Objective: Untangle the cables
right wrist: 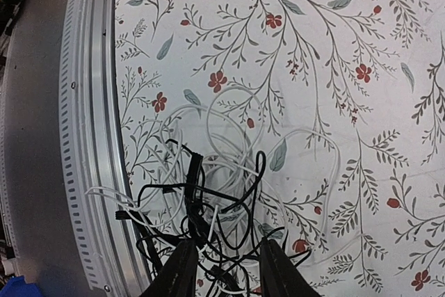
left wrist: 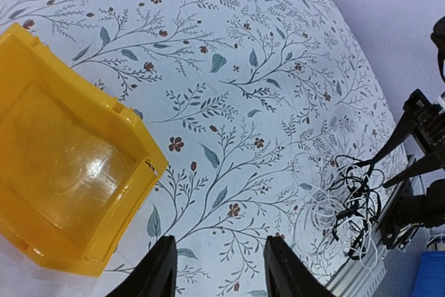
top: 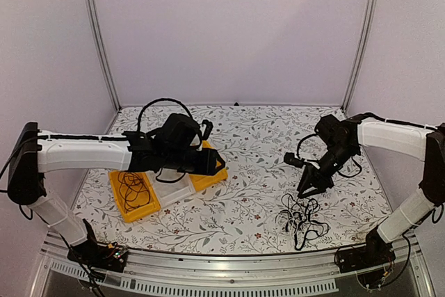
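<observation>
The tangled cables (top: 301,215) lie in a heap near the table's front edge on the right, black strands woven with a pale one. In the right wrist view the cables (right wrist: 208,193) spread right below my right gripper (right wrist: 226,269). Its jaws stand open, with black strands lying between the fingers (right wrist: 182,269). From above, the right gripper (top: 306,189) hovers just behind the heap. One black cable (top: 132,187) lies coiled in a yellow bin (top: 119,203). My left gripper (left wrist: 221,269) is open and empty above bare table, with the cables (left wrist: 348,199) far to its right.
A second yellow bin (left wrist: 62,172) is just left of the left gripper, and it looks empty. A pale tray (top: 182,190) sits between the two yellow bins. The metal rail (right wrist: 90,137) of the table's front edge runs close beside the tangle.
</observation>
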You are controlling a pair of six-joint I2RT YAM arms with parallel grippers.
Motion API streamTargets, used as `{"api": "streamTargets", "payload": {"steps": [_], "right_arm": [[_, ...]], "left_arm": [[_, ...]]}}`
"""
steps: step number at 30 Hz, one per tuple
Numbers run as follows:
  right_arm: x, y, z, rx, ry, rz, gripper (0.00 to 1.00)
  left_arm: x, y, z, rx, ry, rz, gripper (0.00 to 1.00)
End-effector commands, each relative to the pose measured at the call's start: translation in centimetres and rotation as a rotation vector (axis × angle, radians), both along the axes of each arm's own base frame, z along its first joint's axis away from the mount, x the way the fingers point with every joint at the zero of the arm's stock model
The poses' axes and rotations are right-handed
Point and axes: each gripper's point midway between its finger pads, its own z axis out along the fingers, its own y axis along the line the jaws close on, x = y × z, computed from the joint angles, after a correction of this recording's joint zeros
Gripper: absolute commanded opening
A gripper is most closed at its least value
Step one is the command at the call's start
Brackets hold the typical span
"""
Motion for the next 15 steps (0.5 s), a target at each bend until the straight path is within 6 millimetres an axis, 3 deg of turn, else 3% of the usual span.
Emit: {"api": "streamTargets", "payload": {"steps": [1, 6, 8, 15], "right_arm": [[0.8, 2.1, 1.8, 0.079, 0.044, 0.003, 0.35], [3.3, 3.9, 3.2, 0.088, 0.137, -0.090, 0.35], [3.7, 4.3, 2.8, 0.050, 0.203, -0.103, 0.35], [1.2, 3.5, 0.0, -0.146, 0.359, -0.002, 0.37]], "left_arm": [[0.8, -0.1, 3.5, -0.068, -0.061, 0.042, 0.46], [0.6, 1.2, 4.2, -0.070, -0.071, 0.084, 0.46], [0.6, 1.7, 4.3, -0.066, -0.074, 0.097, 0.46], [-0.1, 3.9, 3.7, -0.054, -0.060, 0.159, 0.46]]}}
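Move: The cable tangle lies on the table about 6 cm back from the right gripper, 2 cm to its left and some 9 cm below. From that gripper, the front rail is about 16 cm straight back and the right-hand orange bin some 13 cm ahead and 32 cm left. From the left gripper, the tangle is roughly 13 cm back and 25 cm right, about 13 cm below. Carry the right gripper forward and left, about 6 cm in all, off from above the tangle to open table beyond it; rise 2 to 3 cm, then start to sink, tipping the fingers some 15 degrees back towards the base. Keep its fingers partly open and empty. Meanwhile lift the empty left gripper about 5 cm, drifting slightly left near the right-hand orange bin. ##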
